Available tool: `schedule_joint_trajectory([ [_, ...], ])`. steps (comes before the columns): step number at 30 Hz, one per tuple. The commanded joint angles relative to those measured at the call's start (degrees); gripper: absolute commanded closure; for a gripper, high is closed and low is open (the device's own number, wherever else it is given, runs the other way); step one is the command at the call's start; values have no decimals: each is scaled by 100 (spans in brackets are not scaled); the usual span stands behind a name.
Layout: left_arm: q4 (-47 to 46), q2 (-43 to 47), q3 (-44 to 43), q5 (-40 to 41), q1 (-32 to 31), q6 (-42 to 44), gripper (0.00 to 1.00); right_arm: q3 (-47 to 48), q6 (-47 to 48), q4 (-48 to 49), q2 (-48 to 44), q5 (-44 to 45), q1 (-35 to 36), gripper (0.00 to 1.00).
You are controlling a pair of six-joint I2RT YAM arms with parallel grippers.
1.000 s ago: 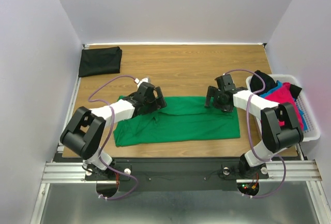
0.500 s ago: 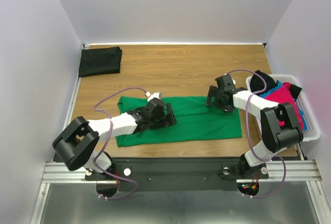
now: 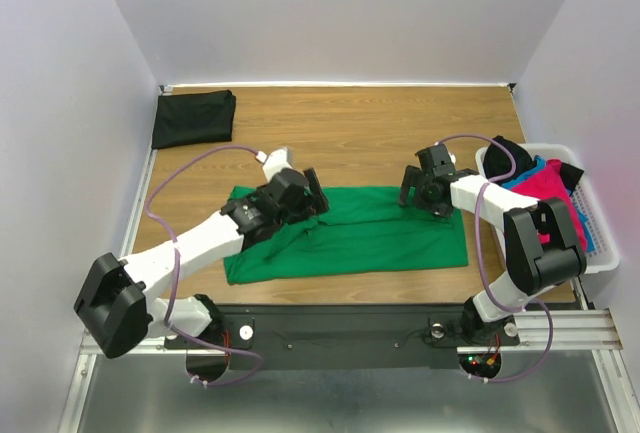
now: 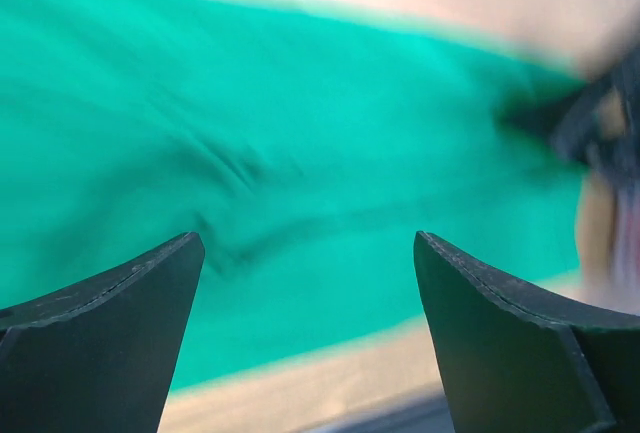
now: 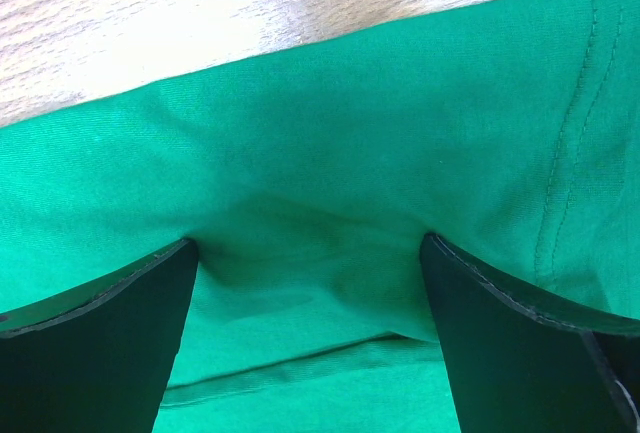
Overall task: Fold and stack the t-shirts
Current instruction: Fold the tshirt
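Observation:
A bright green t-shirt lies folded into a long band near the table's front edge. It fills the left wrist view and the right wrist view. My left gripper is open and empty, just above the shirt's left part. My right gripper is open at the shirt's far right edge. Its fingertips press down into the cloth, which bunches between them. A folded black t-shirt lies at the far left corner. Magenta, blue and black shirts are in the basket.
A white plastic basket stands at the table's right edge, next to my right arm. Bare wooden table shows between the green shirt and the back wall. White walls close in the left, back and right sides.
My left arm swung toward the front edge over the shirt, then back up to the shirt's left part. The cloth there is more rumpled. My right gripper has barely moved.

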State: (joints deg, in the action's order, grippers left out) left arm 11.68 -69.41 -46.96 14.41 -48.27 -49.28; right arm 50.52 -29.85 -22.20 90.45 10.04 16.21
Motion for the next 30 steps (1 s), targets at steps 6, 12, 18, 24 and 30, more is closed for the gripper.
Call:
schedule_joint_trajectory([
  [6, -183, -995, -278, 237, 1048, 463, 1, -262, -30, -57, 60, 191, -21, 0],
  [12, -237, -1891, -560, 149, 1048, 533, 2, -306, -39, -66, 34, 174, -12, 0],
  [18, -579, -2042, -332, -341, 1048, 419, 2, -297, -48, -66, -45, 129, -21, 0],
  [24, -825, -1603, 160, -598, 610, 208, 3, -297, -65, -57, 16, 165, -30, 0],
  [30, -764, -1085, 582, -677, -24, -142, 5, -332, -136, -57, 113, 156, -21, 0],
])
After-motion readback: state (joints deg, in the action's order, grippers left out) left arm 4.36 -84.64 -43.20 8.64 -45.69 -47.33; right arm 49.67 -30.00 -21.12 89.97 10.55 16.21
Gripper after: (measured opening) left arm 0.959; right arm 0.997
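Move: The crease in the green t-shirt lies almost under my raised left hand, about 14 cm below it, roughly 3 cm to its left and 1 cm back. The t-shirt's far edge is some 8 cm ahead of this hand and its near edge about 12 cm back, both about level sideways. From my right hand, low on the cloth, the crease lies about 27 cm to the left and 7 cm back. I swing my left hand forward and left, some 8 cm in all, then bring it down about 11 cm over the t-shirt. With the fingers still wide open and tipped about 10 degrees further down, I sweep low back and to the right, about 7 cm past the crease, seeming to brush the cloth. My right hand stays put with open fingertips pressing on the t-shirt. ##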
